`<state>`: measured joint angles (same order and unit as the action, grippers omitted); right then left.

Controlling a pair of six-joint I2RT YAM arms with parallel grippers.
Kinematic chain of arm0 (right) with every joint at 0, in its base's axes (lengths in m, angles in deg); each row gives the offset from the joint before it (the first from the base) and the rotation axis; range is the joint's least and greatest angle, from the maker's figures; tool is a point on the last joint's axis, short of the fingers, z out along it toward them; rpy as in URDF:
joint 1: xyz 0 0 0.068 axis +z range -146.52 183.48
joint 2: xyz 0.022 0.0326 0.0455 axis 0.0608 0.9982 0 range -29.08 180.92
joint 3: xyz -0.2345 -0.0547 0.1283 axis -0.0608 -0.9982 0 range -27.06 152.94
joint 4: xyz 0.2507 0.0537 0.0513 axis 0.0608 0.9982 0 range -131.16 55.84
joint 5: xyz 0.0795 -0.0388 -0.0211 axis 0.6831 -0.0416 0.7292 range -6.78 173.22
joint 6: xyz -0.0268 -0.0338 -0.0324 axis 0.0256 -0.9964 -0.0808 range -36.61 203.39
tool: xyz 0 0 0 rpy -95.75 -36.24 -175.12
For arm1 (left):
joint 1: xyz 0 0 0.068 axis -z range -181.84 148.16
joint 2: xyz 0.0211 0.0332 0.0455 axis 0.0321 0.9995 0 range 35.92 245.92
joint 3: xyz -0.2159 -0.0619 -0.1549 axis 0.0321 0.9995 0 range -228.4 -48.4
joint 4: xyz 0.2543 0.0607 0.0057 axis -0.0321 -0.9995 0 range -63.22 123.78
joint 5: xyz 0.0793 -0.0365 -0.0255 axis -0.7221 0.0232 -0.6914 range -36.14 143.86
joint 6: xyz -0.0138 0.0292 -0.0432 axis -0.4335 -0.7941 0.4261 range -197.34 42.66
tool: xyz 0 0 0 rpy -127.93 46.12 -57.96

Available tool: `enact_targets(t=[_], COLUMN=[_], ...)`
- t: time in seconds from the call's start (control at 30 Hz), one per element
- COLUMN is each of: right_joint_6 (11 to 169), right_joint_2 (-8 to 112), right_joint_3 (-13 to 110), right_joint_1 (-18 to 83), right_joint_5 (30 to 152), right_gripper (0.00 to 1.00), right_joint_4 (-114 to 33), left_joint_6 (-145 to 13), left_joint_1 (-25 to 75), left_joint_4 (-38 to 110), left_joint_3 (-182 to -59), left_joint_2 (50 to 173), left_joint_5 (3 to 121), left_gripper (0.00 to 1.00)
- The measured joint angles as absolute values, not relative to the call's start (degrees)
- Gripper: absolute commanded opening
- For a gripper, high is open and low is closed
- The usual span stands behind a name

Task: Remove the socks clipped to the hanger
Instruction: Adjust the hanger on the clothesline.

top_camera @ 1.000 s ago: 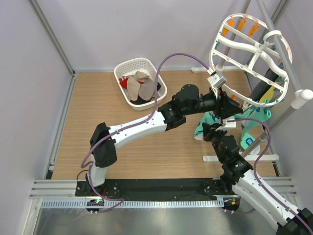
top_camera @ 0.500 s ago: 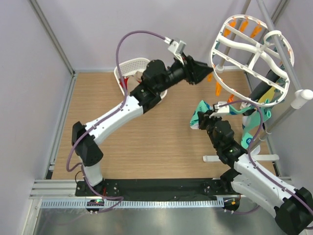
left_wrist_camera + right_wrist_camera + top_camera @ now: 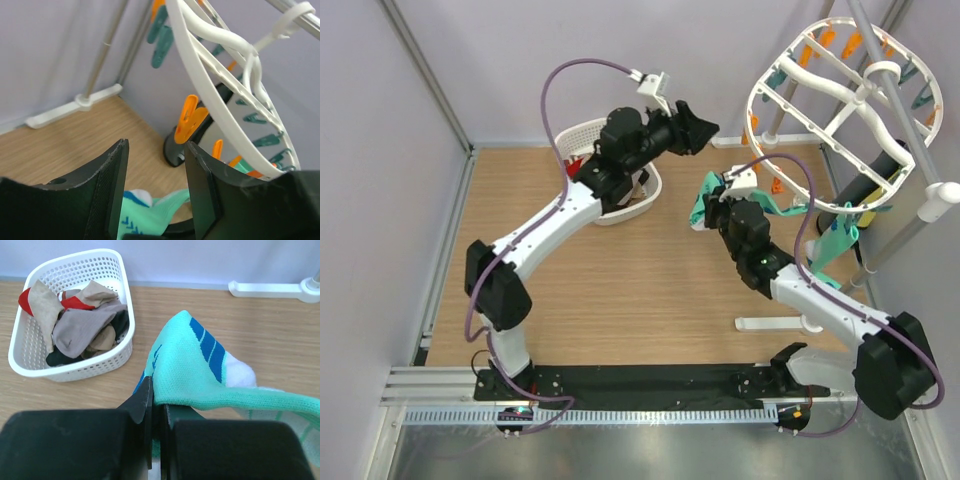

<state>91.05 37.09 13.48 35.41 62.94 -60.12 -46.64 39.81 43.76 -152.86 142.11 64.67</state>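
Observation:
The white oval hanger (image 3: 835, 100) hangs at the back right with orange and teal pegs; the left wrist view shows its ribs (image 3: 215, 95) and an orange peg (image 3: 190, 117) close by. My right gripper (image 3: 720, 207) is shut on a teal sock (image 3: 705, 200) with blue marks and a white toe (image 3: 200, 365), held left of the hanger. A second teal sock (image 3: 840, 238) dangles under the hanger. My left gripper (image 3: 700, 128) is raised between basket and hanger, open with nothing between its fingers (image 3: 112, 170).
A white perforated basket (image 3: 75, 270) holding red, beige, grey and black socks stands at the back (image 3: 578, 135), partly under my left arm. The drying stand's grey pole (image 3: 905, 110) and white feet (image 3: 805, 322) stand at the right.
My left arm swung up and back, away from the hanger's lower edge, its jaws widening. My right gripper carried the teal sock left and back. The hanger rocked.

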Motion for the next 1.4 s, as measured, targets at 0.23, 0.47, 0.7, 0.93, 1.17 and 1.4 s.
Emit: enact_targets(t=[0.23, 0.47, 0.7, 0.93, 1.17, 1.4], right_joint_6=[89.0, 87.6, 86.0, 85.0, 84.7, 86.4], right_joint_2=[47.2, 48.0, 43.2, 37.4, 31.9, 27.0], right_joint_3=[22.4, 24.2, 23.7, 22.1, 19.8, 18.9], right_joint_1=[35.1, 34.8, 34.8, 34.8, 34.8, 34.8], right_joint_5=[64.0, 66.1, 71.5, 76.2, 78.7, 79.0], right_gripper=[0.01, 0.01, 0.01, 0.01, 0.01, 0.01], right_joint_4=[-60.9, -58.9, -54.2, -51.5, -47.9, -44.9], left_joint_6=[-51.0, -52.8, -52.5, -52.7, -51.2, -47.4], left_joint_1=[38.3, 38.6, 38.6, 38.6, 38.6, 38.6], left_joint_4=[40.7, 42.7, 43.1, 39.1, 34.6, 36.9], left_joint_3=[-145.9, -142.4, -143.0, -161.8, -179.0, -179.7], left_joint_2=[126.7, 119.3, 125.1, 142.5, 154.2, 156.5], left_joint_5=[57.6, 59.7, 69.0, 75.5, 78.4, 79.9], left_gripper=[0.56, 0.57, 0.58, 0.59, 0.59, 0.54])
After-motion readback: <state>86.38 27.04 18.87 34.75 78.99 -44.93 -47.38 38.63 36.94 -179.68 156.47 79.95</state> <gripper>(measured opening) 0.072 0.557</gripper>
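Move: The hanger's near-left rim, with its orange clips, is about 9 cm to the right of the empty left hand, 4 cm ahead and roughly level. The teal sock hangs some 8 cm back, 3 cm right and 20 cm below that hand. For the right hand, which already holds the sock, the basket lies about 11 cm ahead, 22 cm left and 18 cm down; the rim is 15 cm ahead, 6 cm right, 20 cm up. Left hand loops up-left, then about 14 cm right towards the rim; right takes the sock forward, then back. ##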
